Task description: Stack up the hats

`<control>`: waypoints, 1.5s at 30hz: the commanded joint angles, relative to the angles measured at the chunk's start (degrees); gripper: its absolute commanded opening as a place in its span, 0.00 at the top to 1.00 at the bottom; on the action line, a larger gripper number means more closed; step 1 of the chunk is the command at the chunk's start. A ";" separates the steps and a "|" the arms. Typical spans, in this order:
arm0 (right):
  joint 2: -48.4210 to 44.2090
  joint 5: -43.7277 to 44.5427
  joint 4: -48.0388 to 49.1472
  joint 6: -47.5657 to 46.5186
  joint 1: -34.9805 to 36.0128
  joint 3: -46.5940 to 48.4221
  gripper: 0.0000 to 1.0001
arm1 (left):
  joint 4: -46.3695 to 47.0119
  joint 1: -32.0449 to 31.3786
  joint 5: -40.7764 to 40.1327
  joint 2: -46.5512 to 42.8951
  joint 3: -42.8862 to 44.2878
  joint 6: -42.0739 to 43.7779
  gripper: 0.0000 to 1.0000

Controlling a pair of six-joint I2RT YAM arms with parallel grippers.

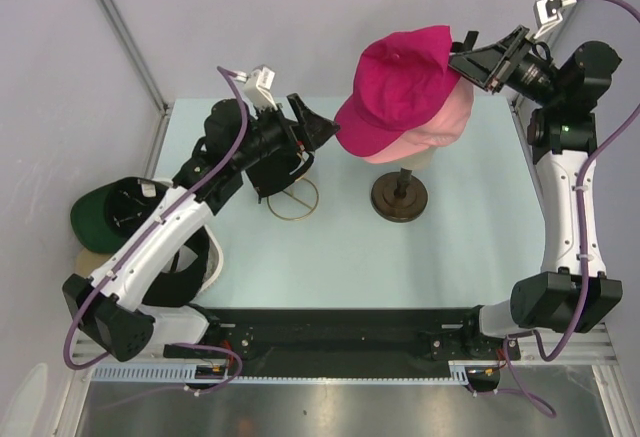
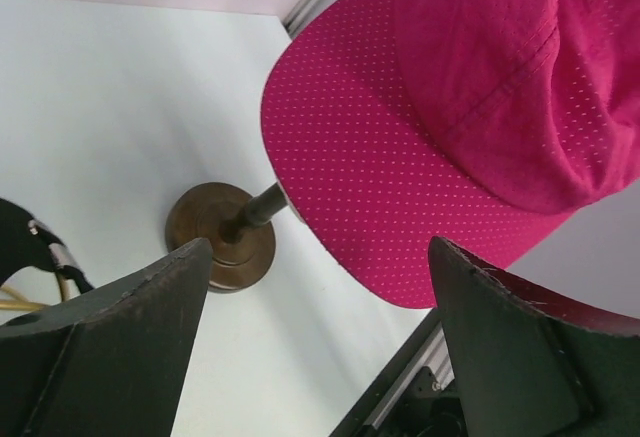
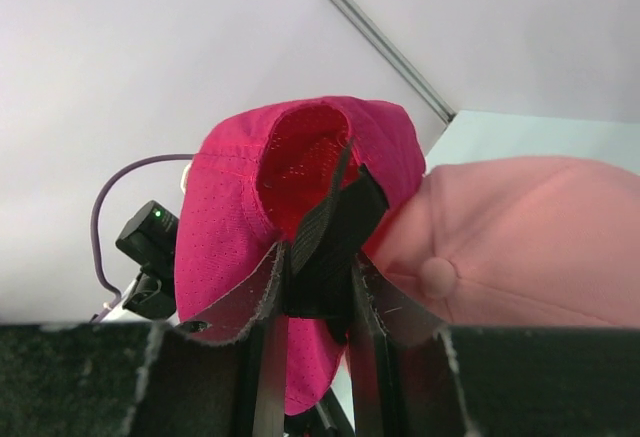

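Observation:
A magenta cap (image 1: 400,87) hangs tilted over a light pink cap (image 1: 445,122) that sits on the beige mannequin head (image 1: 405,160). My right gripper (image 1: 470,65) is shut on the magenta cap's black back strap (image 3: 325,247), with the pink cap (image 3: 520,237) just to its left. My left gripper (image 1: 325,135) is open and empty beside the magenta brim (image 2: 400,187), not touching it. A dark green cap (image 1: 100,215) lies at the far left. A black cap (image 1: 190,267) lies partly hidden under my left arm. A tan cap edge (image 1: 88,260) shows below the green one.
The head's dark round stand base (image 1: 400,197) sits mid-table and also shows in the left wrist view (image 2: 222,235). A gold wire ring stand (image 1: 292,197) stands under my left wrist. The enclosure's walls rise at the back and sides.

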 commanded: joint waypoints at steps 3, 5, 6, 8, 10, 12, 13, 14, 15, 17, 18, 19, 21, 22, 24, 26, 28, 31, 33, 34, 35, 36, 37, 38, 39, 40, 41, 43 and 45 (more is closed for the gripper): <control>-3.47 -0.52 -1.52 -3.64 -1.50 -1.68 1.00 | 12.72 -0.92 4.10 -1.45 -2.98 -7.74 0.11; -3.82 -0.52 -2.23 -4.00 -1.85 -1.86 1.00 | 13.35 -1.28 4.37 -1.01 -3.25 -8.62 0.11; -3.91 -0.43 -2.23 -4.00 -2.03 -1.95 1.00 | 13.53 -1.36 4.37 -0.66 -3.16 -8.71 0.12; -3.91 -0.35 -2.58 -4.17 -2.12 -2.74 1.00 | 13.88 -1.63 4.45 -0.39 -3.42 -9.23 0.16; -4.08 -0.26 -2.49 -4.26 -2.38 -3.79 1.00 | 14.67 -1.72 4.63 -0.04 -3.86 -9.76 0.18; -4.43 0.00 -2.58 -4.26 -2.73 -4.23 1.00 | 14.94 -1.80 4.89 0.40 -4.13 -10.38 0.22; -4.44 0.01 -2.49 -4.17 -2.99 -4.41 1.00 | 14.94 -1.89 5.07 0.92 -4.13 -10.47 0.23; -4.61 0.09 -2.49 -4.35 -3.08 -4.32 1.00 | 14.42 -1.98 5.07 1.19 -3.87 -10.47 0.26; -4.52 0.09 -2.49 -4.26 -3.17 -4.32 1.00 | 13.72 -2.15 4.72 1.37 -3.60 -10.38 0.27; -4.61 0.18 -2.49 -4.17 -3.26 -4.41 1.00 | 11.35 -2.42 4.02 1.81 -2.82 -9.33 0.28; -4.61 0.18 -2.49 -4.17 -3.26 -4.41 1.00 | 9.68 -2.59 2.97 1.81 -2.81 -9.06 0.28; -4.79 0.18 -2.49 -4.17 -3.26 -4.32 1.00 | 9.14 -2.68 2.61 1.55 -2.81 -9.06 0.28; -4.70 0.27 -2.49 -4.17 -3.26 -4.32 1.00 | 10.01 -2.77 2.70 1.46 -3.78 -9.41 0.28; -4.79 0.27 -2.49 -4.09 -3.26 -4.23 1.00 | 10.54 -2.77 2.87 1.37 -4.21 -9.76 0.28; -4.79 0.27 -2.40 -4.00 -3.26 -4.23 1.00 | 13.17 -3.03 3.14 1.72 -4.83 -11.08 0.29; -4.79 0.36 -2.41 -4.09 -3.26 -4.23 1.00 | 15.71 -3.56 3.48 2.16 -5.18 -12.13 0.30; -4.79 0.36 -2.67 -4.09 -3.26 -4.41 1.00 | 17.39 -4.26 2.97 2.25 -5.53 -12.75 0.35; -5.05 0.62 -3.11 -4.26 -3.35 -4.58 1.00 | 18.01 -4.62 1.73 1.90 -5.80 -13.19 0.48; -5.05 0.62 -3.28 -4.26 -3.35 -4.50 1.00 | 18.01 -4.62 0.59 1.37 -6.24 -13.10 0.53; -5.22 0.71 -3.37 -4.26 -3.35 -4.50 1.00 | 18.10 -4.62 -0.02 0.84 -6.41 -13.10 0.56; -5.14 0.80 -3.46 -4.35 -3.35 -4.41 1.00 | 18.10 -4.62 -0.81 0.49 -6.76 -13.19 0.60; -5.23 0.88 -3.63 -4.44 -3.35 -4.41 1.00 | 18.02 -4.70 -1.17 0.23 -6.94 -13.19 0.61; -5.14 0.97 -3.81 -4.44 -3.44 -4.50 1.00 | 18.01 -4.62 -1.34 -0.04 -6.94 -13.19 0.62; -5.14 0.97 -3.90 -4.52 -3.44 -4.50 1.00 | 17.75 -4.70 -1.61 -0.13 -6.85 -13.28 0.63; -5.23 1.06 -3.99 -4.53 -3.44 -4.41 1.00 | 17.58 -4.62 -1.70 -0.30 -6.68 -13.28 0.65; -5.23 1.24 -4.16 -4.53 -3.52 -4.41 1.00 | 17.31 -4.62 -1.96 -0.48 -6.59 -13.19 0.69; -5.40 1.32 -4.16 -4.53 -3.61 -4.41 1.00 | 16.96 -4.62 -2.14 -0.65 -6.59 -13.19 0.70; -5.49 1.67 -4.16 -4.88 -3.87 -4.50 1.00 | 16.96 -4.62 -3.01 -1.01 -6.77 -13.19 0.74; -5.67 2.03 -6.27 -5.14 -4.14 -4.50 1.00 | 16.70 -4.62 -3.37 -1.27 -6.50 -13.28 0.75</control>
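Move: The magenta hat, draped over the pink cap on the head, has its middle about 12 cm to the left hand's right, 4 ahead and 6 above; its near brim edge is only some 5 cm right, 1 back, level in height. The pink cap lies 14 cm right, 5 ahead, 2 above, and the black cap 8 cm left, 4 ahead, 25 below. From the right hand, the magenta hat's middle is 8 cm left, level ahead and 6 below, with the pink cap 6 left, level ahead, 9 below. The magenta hat, still held by its black back strap, is lowered and drawn out by the right hand, about 2.5 cm down and 2 cm to the right. To its brim edge the left hand goes some 4 cm right, bobbing up about 2 cm and back down, its left side rolling down 10 to 15 degrees, and its wide-open fingers close most of the way, pinching the brim. ##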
